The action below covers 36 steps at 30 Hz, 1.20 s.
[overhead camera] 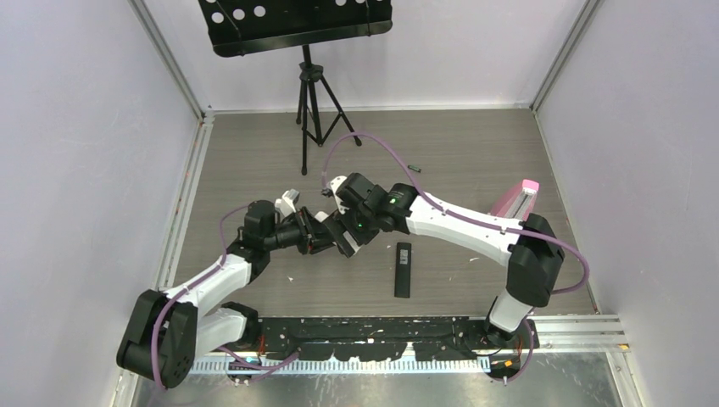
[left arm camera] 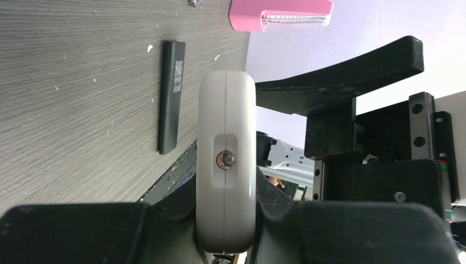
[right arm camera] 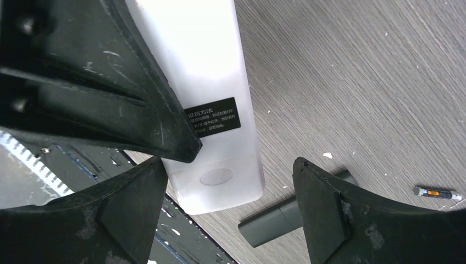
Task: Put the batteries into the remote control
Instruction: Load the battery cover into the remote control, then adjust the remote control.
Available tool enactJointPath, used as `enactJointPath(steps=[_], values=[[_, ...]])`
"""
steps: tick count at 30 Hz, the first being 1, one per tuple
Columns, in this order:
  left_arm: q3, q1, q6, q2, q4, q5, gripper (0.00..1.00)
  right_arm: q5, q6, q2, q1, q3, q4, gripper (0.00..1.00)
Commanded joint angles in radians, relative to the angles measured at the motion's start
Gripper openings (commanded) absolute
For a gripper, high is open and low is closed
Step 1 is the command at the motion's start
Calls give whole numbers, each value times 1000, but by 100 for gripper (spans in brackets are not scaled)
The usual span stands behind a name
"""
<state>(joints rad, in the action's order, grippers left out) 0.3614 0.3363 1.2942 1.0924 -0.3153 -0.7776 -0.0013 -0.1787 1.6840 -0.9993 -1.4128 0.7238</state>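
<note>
My left gripper point(left arm camera: 226, 242) is shut on a white remote control point(left arm camera: 226, 159), which it holds clear of the table, one end toward its camera. In the right wrist view the same remote point(right arm camera: 211, 82) shows a black label on its back. My right gripper point(right arm camera: 226, 212) is open. Its fingers straddle the remote's end, the left one close beside it and the right one well apart. One dark battery point(right arm camera: 437, 192) with silvery ends lies on the table to the right. From above, both grippers point(overhead camera: 332, 234) meet at mid-table, and a battery point(overhead camera: 415, 168) lies farther back.
A slim black remote point(overhead camera: 403, 269) lies flat on the wood table near the front edge, below the right gripper point(right arm camera: 280, 220). A pink box point(overhead camera: 515, 200) sits by the right wall. A tripod with a black music stand point(overhead camera: 309, 102) stands at the back.
</note>
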Motion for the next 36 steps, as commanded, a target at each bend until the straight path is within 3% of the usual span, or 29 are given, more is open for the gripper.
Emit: enactJointPath(steps=[1,8,12,15,18,25,31,36], values=[[25,-6,8,-31,-56,-62,0,-52,-65,-125,8,39,-115,87],[46,-6,-6,-52,-23,-49,0,-41,-253,-266,32,145,-238,87],[52,-6,11,-89,-24,-22,0,118,-528,-366,77,238,-287,85],[58,-7,32,-120,-28,11,0,200,-754,-447,109,312,-301,77],[64,-7,67,-144,-45,33,0,213,-868,-513,110,385,-380,71],[62,-6,145,-180,-68,66,0,109,-968,-535,111,488,-621,64],[54,-6,218,-194,-109,76,0,59,-1016,-488,111,490,-627,52],[63,-6,255,-212,-115,86,0,39,-1036,-495,110,529,-656,49]])
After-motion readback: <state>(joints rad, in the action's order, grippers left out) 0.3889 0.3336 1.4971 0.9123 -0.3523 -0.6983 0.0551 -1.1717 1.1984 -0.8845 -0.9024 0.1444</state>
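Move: The battery cover already lies on the lower end of the remote control, which my left hand grips near its middle; from that hand the cover is about 5 cm right, 2 cm back and 2 cm down. My open right fingers are right at it, the cover roughly 1 cm left and 1 cm below their midpoint. The remote's middle is some 4 cm left, 2 cm ahead and 2 cm above my right hand. The black box lies about 13 cm right, 1 cm back and 11 cm below it. I bring my open right hand up off the remote's covered end by about 9 cm, swinging it out to the right and partly back left while I turn it clockwise and roll it out of its steep downward pose, until the fingers point forward-left at that end, half closed. My left hand keeps its grip and lifts the remote some 7 cm, tilting it slightly. ##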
